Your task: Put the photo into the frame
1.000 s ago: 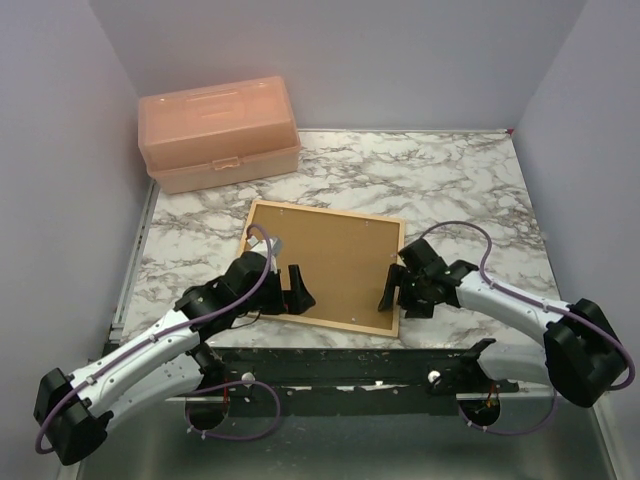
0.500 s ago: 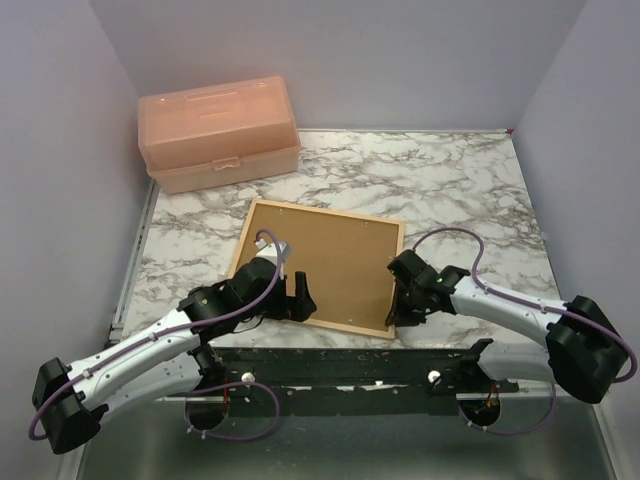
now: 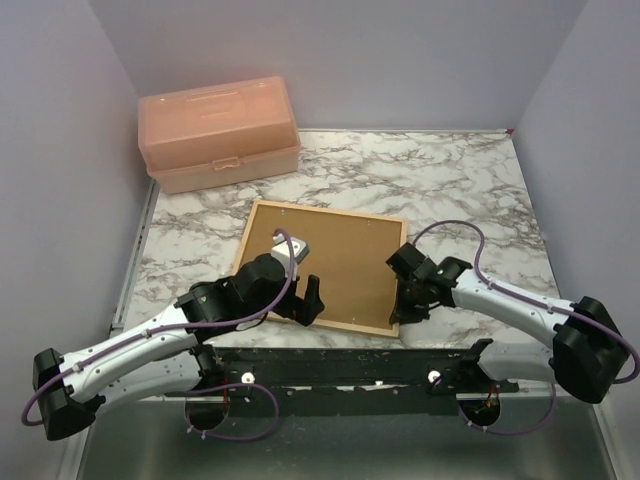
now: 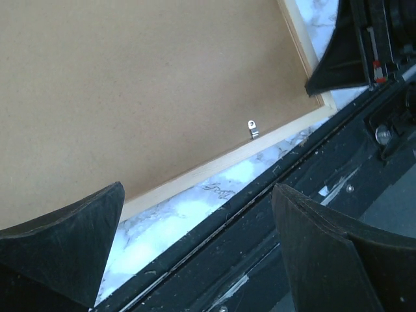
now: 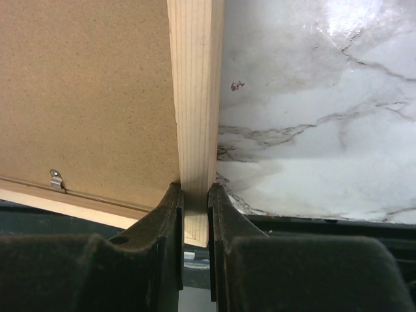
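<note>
The frame [image 3: 398, 262] lies face down on the marble table with a brown backing board [image 3: 335, 262] filling it. My right gripper [image 5: 195, 195] is shut on the frame's right bar [image 5: 195, 97] close to its near right corner; in the top view it [image 3: 397, 308] sits at that corner. My left gripper [image 4: 198, 188] hangs open over the frame's near bar [image 4: 221, 166] and the table's front edge, holding nothing; from above it [image 3: 306, 300] is at the near left part of the frame. The photo is not in view.
A peach plastic toolbox [image 3: 220, 132] stands at the back left. Small metal turn clips [image 4: 253, 129] [image 5: 56, 179] sit along the board's near edge. A dark rail [image 3: 350, 365] runs along the table's front edge, just below the frame.
My right gripper has closed onto the frame's right bar near the corner. The left arm has risen a little and turned over the frame's near edge, still open.
</note>
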You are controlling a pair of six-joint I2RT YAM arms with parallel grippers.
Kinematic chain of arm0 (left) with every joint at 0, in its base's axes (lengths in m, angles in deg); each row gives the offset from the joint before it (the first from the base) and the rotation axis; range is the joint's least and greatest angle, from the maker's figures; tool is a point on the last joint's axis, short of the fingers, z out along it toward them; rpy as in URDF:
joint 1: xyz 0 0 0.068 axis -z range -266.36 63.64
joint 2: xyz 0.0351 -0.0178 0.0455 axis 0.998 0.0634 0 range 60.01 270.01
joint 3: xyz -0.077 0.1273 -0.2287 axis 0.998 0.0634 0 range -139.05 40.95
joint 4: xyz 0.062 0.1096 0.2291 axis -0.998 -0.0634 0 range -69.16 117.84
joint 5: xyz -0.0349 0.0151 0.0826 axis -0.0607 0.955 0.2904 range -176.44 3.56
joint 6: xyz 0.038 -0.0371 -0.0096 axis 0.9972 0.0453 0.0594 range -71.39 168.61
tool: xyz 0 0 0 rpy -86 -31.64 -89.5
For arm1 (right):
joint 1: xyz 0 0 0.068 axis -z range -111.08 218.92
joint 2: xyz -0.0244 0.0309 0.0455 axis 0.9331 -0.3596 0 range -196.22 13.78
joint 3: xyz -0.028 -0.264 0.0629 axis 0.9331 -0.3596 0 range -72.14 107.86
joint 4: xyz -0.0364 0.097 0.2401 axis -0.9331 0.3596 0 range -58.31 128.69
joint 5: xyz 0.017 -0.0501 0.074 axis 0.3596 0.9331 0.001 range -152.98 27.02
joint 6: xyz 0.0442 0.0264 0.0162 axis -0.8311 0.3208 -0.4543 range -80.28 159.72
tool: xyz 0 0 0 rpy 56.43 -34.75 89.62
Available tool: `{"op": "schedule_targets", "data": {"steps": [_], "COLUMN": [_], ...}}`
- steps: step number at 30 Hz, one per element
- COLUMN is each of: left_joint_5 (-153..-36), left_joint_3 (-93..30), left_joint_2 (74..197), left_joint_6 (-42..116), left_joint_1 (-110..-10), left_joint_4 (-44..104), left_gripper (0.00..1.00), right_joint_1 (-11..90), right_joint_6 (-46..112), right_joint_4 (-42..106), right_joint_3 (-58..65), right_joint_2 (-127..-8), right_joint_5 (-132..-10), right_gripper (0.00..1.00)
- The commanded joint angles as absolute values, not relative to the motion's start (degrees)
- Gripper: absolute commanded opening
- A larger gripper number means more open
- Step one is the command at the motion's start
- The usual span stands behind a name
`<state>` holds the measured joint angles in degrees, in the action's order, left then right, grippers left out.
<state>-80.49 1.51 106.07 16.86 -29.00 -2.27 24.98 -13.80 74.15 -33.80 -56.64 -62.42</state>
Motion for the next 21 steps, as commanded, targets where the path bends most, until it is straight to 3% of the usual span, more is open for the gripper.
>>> {"op": "schedule_targets", "data": {"steps": [1, 13, 21], "left_joint_5": [-81.8, -75.8, -70.5], "left_joint_3": [-1.9, -1.2, 1.8], "left_joint_2": [107.5, 105.1, 107.6], "left_joint_6": [23.6, 52.1, 58.2], "left_joint_1": [-25.9, -14.2, -7.6], "left_joint_4": [-1.1, 7.7, 8.4], "left_gripper": [0.99, 0.97, 0.93], "right_joint_1": [24.5, 24.5, 24.5], "right_joint_6": [-12.8, -11.4, -10.3], "right_joint_4": [79.2, 88.4, 91.3], "right_joint_3": [-28.0, -14.4, -8.3], "right_joint_2": [-53.5, -52.0, -52.8], "right_joint_5": [-62.5, -60.4, -61.9], "right_gripper": [0.0, 0.0, 0.0]}}
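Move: The right hand already pinches the frame's right rail, the near right corner some 2 cm behind its grip and the frame's middle about 13 cm ahead and 18 cm left. From the open left hand, the middle of the near rail lies about 1 cm back and 12 cm below; the metal clip is 7 cm right and 1 cm back, the near right corner 16 cm right and 2 cm back, both equally low. Still pinching the frame, the right hand rises about 10 cm; the open left swings right, up and back. ##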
